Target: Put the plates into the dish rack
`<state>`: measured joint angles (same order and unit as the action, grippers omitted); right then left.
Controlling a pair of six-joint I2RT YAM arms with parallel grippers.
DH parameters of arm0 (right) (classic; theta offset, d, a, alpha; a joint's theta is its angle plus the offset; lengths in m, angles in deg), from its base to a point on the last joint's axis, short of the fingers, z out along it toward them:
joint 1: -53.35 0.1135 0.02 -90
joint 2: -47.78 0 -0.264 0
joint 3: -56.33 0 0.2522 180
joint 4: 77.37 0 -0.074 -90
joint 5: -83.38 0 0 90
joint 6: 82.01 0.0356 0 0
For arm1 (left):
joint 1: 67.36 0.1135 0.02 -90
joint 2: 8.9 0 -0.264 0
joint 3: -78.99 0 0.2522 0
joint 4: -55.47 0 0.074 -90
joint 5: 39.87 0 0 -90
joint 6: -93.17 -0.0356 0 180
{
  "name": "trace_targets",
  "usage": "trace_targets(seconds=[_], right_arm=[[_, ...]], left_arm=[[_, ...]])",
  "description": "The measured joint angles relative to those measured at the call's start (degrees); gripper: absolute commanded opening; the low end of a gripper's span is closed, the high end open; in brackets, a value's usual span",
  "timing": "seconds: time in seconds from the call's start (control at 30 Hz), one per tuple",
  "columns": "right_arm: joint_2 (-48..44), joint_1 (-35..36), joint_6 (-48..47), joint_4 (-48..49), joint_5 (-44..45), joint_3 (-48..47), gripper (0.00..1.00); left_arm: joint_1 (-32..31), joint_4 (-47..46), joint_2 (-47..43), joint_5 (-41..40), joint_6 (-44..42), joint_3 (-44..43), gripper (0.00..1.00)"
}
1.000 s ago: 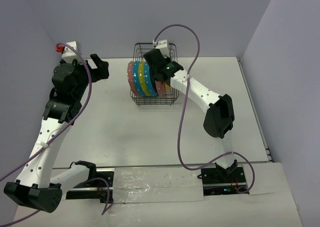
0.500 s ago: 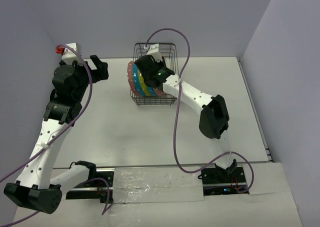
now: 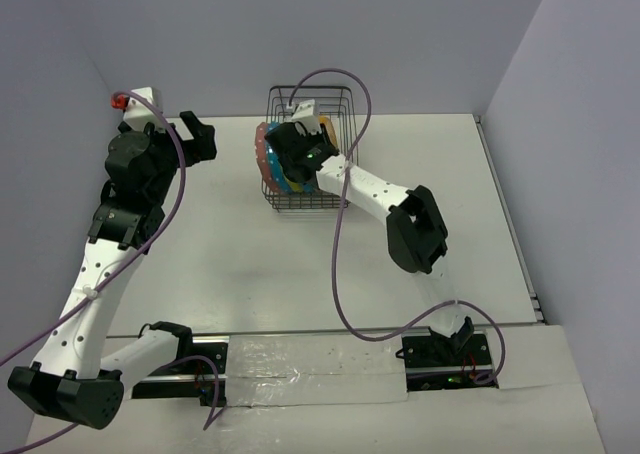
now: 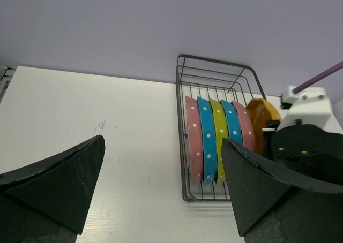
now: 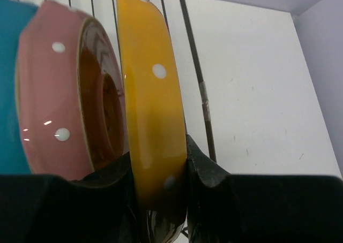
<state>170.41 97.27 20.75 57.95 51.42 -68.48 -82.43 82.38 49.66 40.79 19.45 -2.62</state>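
Note:
The black wire dish rack [image 3: 345, 104] stands at the back of the table. Five plates stand upright in it side by side: pink [image 4: 194, 141], teal [image 4: 206, 141], yellow-green [image 4: 218, 136], teal [image 4: 232, 125] and pink [image 4: 245, 126]. My right gripper [image 5: 158, 162] is over the rack, shut on the rim of the orange-yellow plate [image 5: 144, 66]. It holds this plate upright just right of the second pink plate [image 5: 53, 93], with a small gap between them. My left gripper [image 4: 163, 141] hangs open and holds nothing, well left of the rack [image 4: 178, 120].
A rack wire [image 5: 201, 88] runs close along the right side of the held plate. Purple cables loop over both arms, one [image 3: 340, 74] arching above the rack. Grey walls close in the table at the back and on both sides.
My right gripper has carried the orange-yellow plate leftward over the rack, up beside the row of standing plates. The left arm has stayed still.

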Motion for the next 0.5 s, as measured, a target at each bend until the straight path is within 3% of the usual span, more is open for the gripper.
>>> trace_targets(seconds=[0.1,0.13,0.3,0.5], right_arm=[[2.5,-0.3,0.0,-0.6,-0.6,0.0,0.02],[3.0,-0.4,0.0,-0.9,-1.0,0.0,0.1],[3.8,-1.1,0.5,-1.3,-3.3,-0.3,0.27],[2.8,-1.6,0.6,-4.2,-7.1,-1.2,0.62]], left_arm=[[0.0,0.0,-0.1,-0.4,0.0,0.0,0.99],[0.0,0.0,-0.1,-0.6,0.0,0.0,0.99],[0.0,-0.1,-0.3,-1.0,-0.2,0.0,0.99],[0.0,-0.1,-0.4,-1.2,-0.2,0.0,0.99]])
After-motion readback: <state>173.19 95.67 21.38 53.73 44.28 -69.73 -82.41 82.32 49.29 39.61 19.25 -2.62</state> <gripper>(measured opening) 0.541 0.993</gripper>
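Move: The right hand already holds the orange plate by its near upper edge. The open rack slot lies about 3 cm ahead of the hand, 1 cm right and 10 cm below. The right pink plate stands roughly 3 cm ahead, 4 cm left and 10 cm below; the rack's right side is some 3 cm ahead, 5 cm right. From the idle left hand, the slot is roughly 15 cm ahead, 25 cm right, 28 cm below. The right hand lowers the orange plate about 4 cm into the rack slot, then stops and opens its fingers. ##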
